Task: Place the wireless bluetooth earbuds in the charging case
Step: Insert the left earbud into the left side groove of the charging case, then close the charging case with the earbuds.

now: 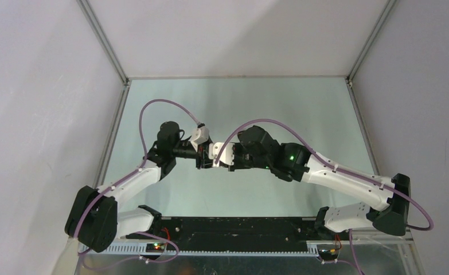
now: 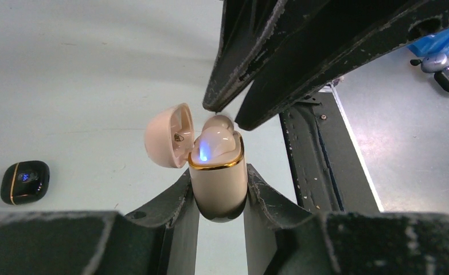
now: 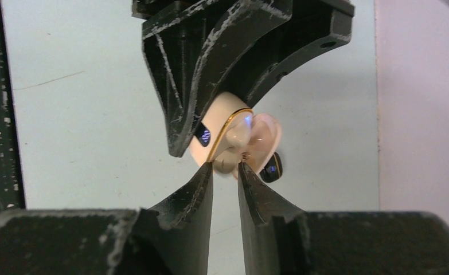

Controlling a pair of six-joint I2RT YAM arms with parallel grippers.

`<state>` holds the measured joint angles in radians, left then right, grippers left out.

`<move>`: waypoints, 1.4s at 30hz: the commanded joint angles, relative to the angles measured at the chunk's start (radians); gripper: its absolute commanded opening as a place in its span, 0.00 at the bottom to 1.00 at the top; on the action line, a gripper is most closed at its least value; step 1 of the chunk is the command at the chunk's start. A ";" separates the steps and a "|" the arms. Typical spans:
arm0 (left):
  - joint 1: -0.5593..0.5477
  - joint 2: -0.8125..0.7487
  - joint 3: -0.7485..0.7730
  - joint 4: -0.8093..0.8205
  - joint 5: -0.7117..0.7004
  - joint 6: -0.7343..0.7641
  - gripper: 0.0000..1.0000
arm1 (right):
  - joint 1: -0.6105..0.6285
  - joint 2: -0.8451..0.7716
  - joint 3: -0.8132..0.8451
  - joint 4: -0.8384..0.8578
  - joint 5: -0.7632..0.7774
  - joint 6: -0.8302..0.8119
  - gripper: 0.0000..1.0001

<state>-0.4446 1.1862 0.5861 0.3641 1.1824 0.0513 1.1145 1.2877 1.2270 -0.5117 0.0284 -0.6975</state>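
Observation:
My left gripper (image 2: 218, 172) is shut on the beige charging case (image 2: 217, 186) and holds it above the table, gold rim up. Its lid (image 2: 164, 134) hangs open to the left. A cream-white earbud (image 2: 213, 146) sits in the case with a blue light glowing on it. A second cream lump (image 2: 219, 121) shows just behind it, between the tips of my right gripper (image 2: 222, 117). In the right wrist view that gripper (image 3: 226, 166) has its jaws slightly apart, flanking the earbud (image 3: 239, 134) at the case's (image 3: 222, 117) mouth. Whether they press on it is unclear. In the top view both grippers (image 1: 202, 162) (image 1: 217, 162) meet mid-table.
A black case with a gold band (image 2: 25, 182) (image 3: 272, 167) lies on the table to the left of the held case. The black base rail (image 1: 239, 229) (image 2: 308, 154) runs along the near edge. Framed walls (image 1: 104, 40) enclose the table.

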 commanded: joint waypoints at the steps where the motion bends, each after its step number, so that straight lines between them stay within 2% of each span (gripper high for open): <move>1: 0.004 -0.030 0.050 0.052 0.014 -0.012 0.11 | -0.014 -0.039 0.022 -0.021 -0.074 0.036 0.27; 4: 0.004 -0.030 0.053 0.053 0.014 -0.016 0.11 | -0.017 -0.038 0.023 -0.023 -0.081 0.038 0.30; 8: 0.005 -0.034 0.053 0.053 0.016 -0.015 0.11 | -0.018 -0.042 0.027 -0.011 -0.074 0.049 0.44; 14: 0.004 -0.039 0.048 0.047 0.025 -0.002 0.11 | -0.058 -0.080 0.060 -0.026 -0.078 0.067 0.54; 18: 0.004 -0.047 0.052 0.015 0.043 0.035 0.12 | -0.127 -0.137 0.069 -0.011 -0.110 0.100 0.57; 21: 0.004 -0.050 0.069 -0.053 0.070 0.127 0.12 | -0.183 -0.163 0.068 0.028 -0.108 0.158 0.60; 25: 0.004 -0.054 0.122 -0.295 0.122 0.352 0.14 | -0.209 -0.150 0.030 0.108 -0.056 0.189 0.64; 27: 0.004 -0.058 0.138 -0.405 0.134 0.414 0.15 | -0.206 -0.130 0.017 0.125 -0.063 0.202 0.66; 34: 0.004 -0.066 0.141 -0.477 0.152 0.491 0.16 | -0.140 -0.067 0.009 0.143 -0.036 0.209 0.69; 42: 0.004 -0.065 0.148 -0.511 0.156 0.519 0.17 | -0.132 -0.106 0.009 0.095 -0.153 0.196 0.70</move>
<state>-0.4419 1.1446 0.6956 -0.1211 1.2961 0.5175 0.9844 1.2278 1.2308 -0.4252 -0.0635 -0.5064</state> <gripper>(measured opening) 0.331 0.692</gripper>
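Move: At the right fingertips, within about 1 cm to their left, sits the left earbud, in the charging case that the left hand holds with its lid open. From the left hand point, the earbud is some 3 cm to the right and 1 cm higher, level fore and aft. The black case lies on the table roughly 11 cm ahead of the right hand, 6 cm to its right and 18 cm below. Spreading its already loosening fingers wide, the right hand lets go of the earbud and pulls out rightwards, up and forward, about 5 cm each way, tilting its fingertips up some 15 degrees. It then comes partly back left, down and back, staying open. The left hand keeps its grip on the case, rises a centimetre, then sinks again while drawing back nearly 3 cm and turning some 10 degrees clockwise. ##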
